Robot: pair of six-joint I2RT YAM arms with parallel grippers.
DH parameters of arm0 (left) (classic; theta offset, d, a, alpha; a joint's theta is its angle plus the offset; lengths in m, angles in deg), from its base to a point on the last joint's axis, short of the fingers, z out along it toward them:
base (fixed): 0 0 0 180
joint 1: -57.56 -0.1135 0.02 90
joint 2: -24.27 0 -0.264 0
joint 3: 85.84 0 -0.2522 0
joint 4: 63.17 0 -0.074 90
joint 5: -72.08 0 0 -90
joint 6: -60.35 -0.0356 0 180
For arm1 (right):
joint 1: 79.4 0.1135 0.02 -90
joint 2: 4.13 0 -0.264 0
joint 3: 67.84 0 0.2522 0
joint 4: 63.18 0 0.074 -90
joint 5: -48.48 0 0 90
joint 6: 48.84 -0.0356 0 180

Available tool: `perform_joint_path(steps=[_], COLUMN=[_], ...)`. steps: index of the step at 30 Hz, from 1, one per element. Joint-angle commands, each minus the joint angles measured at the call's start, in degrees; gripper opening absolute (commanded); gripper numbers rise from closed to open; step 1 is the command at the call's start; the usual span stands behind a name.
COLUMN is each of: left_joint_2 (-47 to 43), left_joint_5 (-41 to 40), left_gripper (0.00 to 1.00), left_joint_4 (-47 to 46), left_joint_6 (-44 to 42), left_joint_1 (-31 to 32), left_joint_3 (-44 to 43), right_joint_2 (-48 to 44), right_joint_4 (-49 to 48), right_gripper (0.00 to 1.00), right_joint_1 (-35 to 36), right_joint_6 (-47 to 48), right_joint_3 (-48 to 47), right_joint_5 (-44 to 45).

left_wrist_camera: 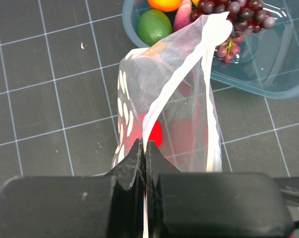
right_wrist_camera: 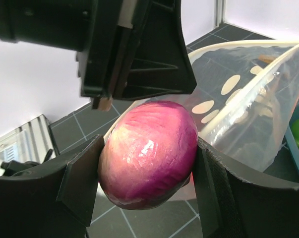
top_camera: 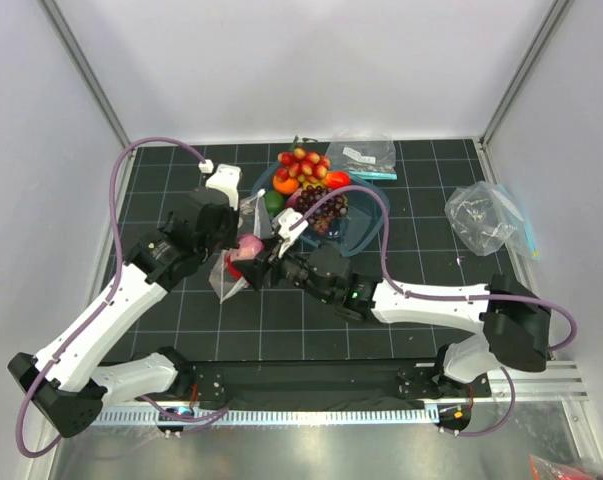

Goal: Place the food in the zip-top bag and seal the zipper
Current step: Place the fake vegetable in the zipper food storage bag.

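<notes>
My left gripper (left_wrist_camera: 145,148) is shut on one edge of the zip-top bag (left_wrist_camera: 164,99), a clear pouch with white dots, and holds it up with the mouth open. The zipper strip (left_wrist_camera: 189,64) runs along that mouth edge. A red tomato (left_wrist_camera: 152,132) shows through the bag's wall. A glossy purple-pink onion (right_wrist_camera: 149,153) is clamped between the pads of my right gripper (right_wrist_camera: 149,166), just in front of the bag's mouth (right_wrist_camera: 248,109). From above, the onion (top_camera: 249,247) overlaps the bag's open mouth. The dark purple grape bunch (top_camera: 323,205) lies in the blue tray (top_camera: 366,235).
The blue tray (left_wrist_camera: 268,79) stands just behind the bag and also holds a green lime (left_wrist_camera: 154,26), an orange fruit (left_wrist_camera: 164,4) and red berries (top_camera: 303,163). Two plain clear bags lie at the back (top_camera: 361,153) and at the right (top_camera: 484,216).
</notes>
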Motion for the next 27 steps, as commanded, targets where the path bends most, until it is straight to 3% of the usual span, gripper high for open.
perform_joint_path(steps=[1, 11, 15, 17, 18, 21, 27], left_joint_2=[-1.4, -2.8, -3.0, -3.1, -3.2, -3.2, -3.1], left_joint_5=[2.2, 4.7, 4.7, 4.5, 4.2, 3.3, 2.2], left_gripper=[0.00, 0.00, 0.00, 0.00, 0.00, 0.00, 0.00], left_joint_4=[-2.1, -2.8, -3.0, -3.1, -3.1, -3.1, -2.8], left_joint_6=[1.1, 1.5, 1.6, 1.6, 1.5, 1.2, 0.8], left_joint_1=[0.1, 0.1, 0.1, 0.1, 0.1, -0.1, -0.4], left_joint_3=[-2.1, -1.8, -1.7, -1.6, -1.5, -0.9, -0.1], right_joint_2=[2.6, 3.8, 5.9, 6.7, 6.9, 6.7, 4.7], right_joint_4=[-2.1, -0.7, 0.2, 0.5, 0.4, -0.3, -0.9], right_gripper=[0.37, 0.36, 0.43, 0.50, 0.69, 0.98, 0.99], right_joint_1=[0.2, 0.0, 0.1, 0.1, 0.1, 0.1, 0.1], right_joint_6=[2.2, 2.6, 3.1, 3.1, 3.0, 2.7, 2.2], right_joint_3=[-4.1, -4.6, -5.8, -6.5, -6.5, -6.0, -4.7], right_joint_5=[2.2, 7.7, 9.4, 10.0, 10.1, 10.7, 10.7])
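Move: The right gripper already holds the pink onion at the open mouth of the storage bag; the middle of the bag lies about 4 cm ahead, 2 cm left and 7 cm below. The red vegetable inside is some 5 cm ahead, 4 cm left and 11 cm down. In the basket, the green avocado sits roughly 12 cm ahead, 5 cm right and 12 cm below. From the left gripper, pinching the rim, the bag's middle is about 1 cm back, straight below by 7 cm. Lower the right gripper about 3.5 cm and carry it about as far forward, taking the pink onion into the bag's mouth, the fingers tipping slightly down and turning some 10 degrees clockwise. Near the bottom, spread the fingers from their hold to fully open and let go of the onion. Keep the left gripper shut on the bag's rim, easing it back and up about 1 cm. ##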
